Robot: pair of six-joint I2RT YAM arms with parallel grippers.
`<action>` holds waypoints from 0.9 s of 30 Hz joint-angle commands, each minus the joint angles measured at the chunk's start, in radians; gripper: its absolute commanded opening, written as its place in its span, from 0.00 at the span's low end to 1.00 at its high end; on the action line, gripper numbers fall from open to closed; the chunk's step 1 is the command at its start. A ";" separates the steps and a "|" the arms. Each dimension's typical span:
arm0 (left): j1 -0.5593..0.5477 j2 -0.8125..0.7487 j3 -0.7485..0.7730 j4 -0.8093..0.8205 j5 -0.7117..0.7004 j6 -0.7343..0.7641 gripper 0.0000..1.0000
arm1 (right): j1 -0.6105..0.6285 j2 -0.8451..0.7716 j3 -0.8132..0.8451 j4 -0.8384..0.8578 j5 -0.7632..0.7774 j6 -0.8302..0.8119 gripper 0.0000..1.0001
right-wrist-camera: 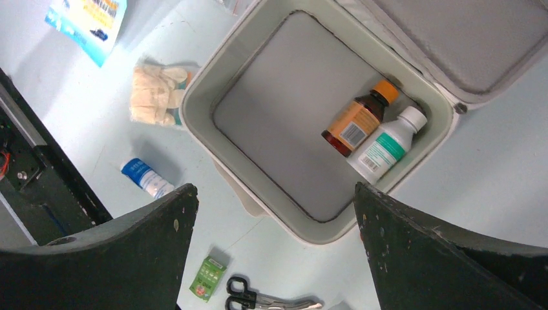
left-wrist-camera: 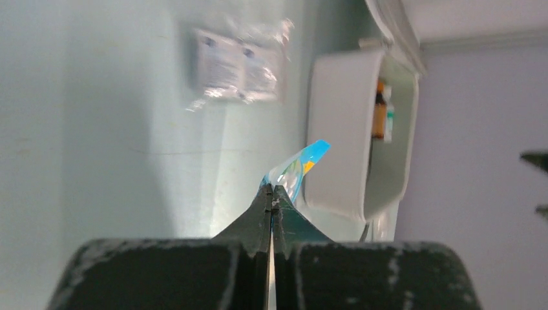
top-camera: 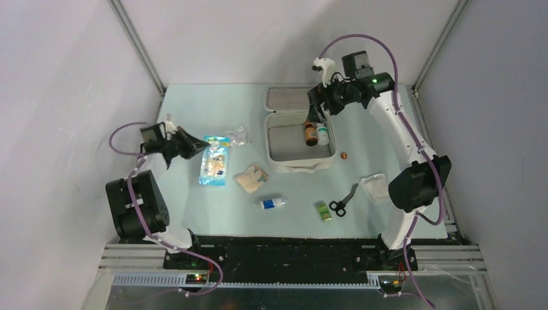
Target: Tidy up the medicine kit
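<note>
The medicine kit lies open at the back middle of the table, its lid folded away behind it. A brown bottle and a white bottle lie side by side in its right corner, also in the right wrist view as brown bottle and white bottle. My right gripper hangs open above the kit, holding nothing. My left gripper is shut on the edge of a blue plastic packet, which lies left of the kit as blue packet.
Loose on the table are clear sachets, a beige gauze wad, a blue-white tube, a green packet, black-handled scissors and a white pouch. White walls close in the sides and back.
</note>
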 commanded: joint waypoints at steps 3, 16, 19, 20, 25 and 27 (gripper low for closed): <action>-0.161 -0.088 0.144 -0.152 0.104 0.191 0.00 | -0.062 0.007 0.024 0.033 -0.048 0.060 0.94; -0.416 0.112 0.566 -0.156 0.122 0.068 0.00 | -0.095 -0.030 -0.019 0.045 -0.035 0.087 0.94; -0.458 0.193 0.645 -0.055 0.048 -0.075 0.00 | -0.114 -0.035 -0.022 0.043 -0.048 0.108 0.94; -0.468 0.221 0.660 -0.047 0.032 -0.118 0.00 | -0.124 -0.034 -0.021 0.043 -0.053 0.115 0.93; -0.571 0.317 0.782 -0.145 -0.108 -0.164 0.00 | -0.150 -0.028 -0.019 0.054 -0.053 0.131 0.94; -0.600 0.338 0.794 -0.153 -0.170 -0.207 0.00 | -0.161 -0.022 -0.020 0.055 -0.053 0.139 0.94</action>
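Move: Pinched in the left hand's shut fingers, the blue packet is bound for the open case, whose middle is some 38 cm to the right, 7 cm ahead and 6 cm lower. On the table about 10 cm below the hand, the clear bag lies 10 cm ahead and 10 cm right; the glove bag, 17 cm right and 8 cm back. From the open right hand, the case's middle is roughly 6 cm ahead, 5 cm left and 21 cm down. Carrying the blue packet by its top edge, the left arm sweeps about 22 cm right towards the case, climbing some 15 cm, adding 9 cm forward later and sinking about 3 cm at the end. The hand swings some 25 degrees clockwise and tips up, easing partly back, fingers still shut. The right hand, empty and wide open, backs off about 5 cm right and slightly forward. ##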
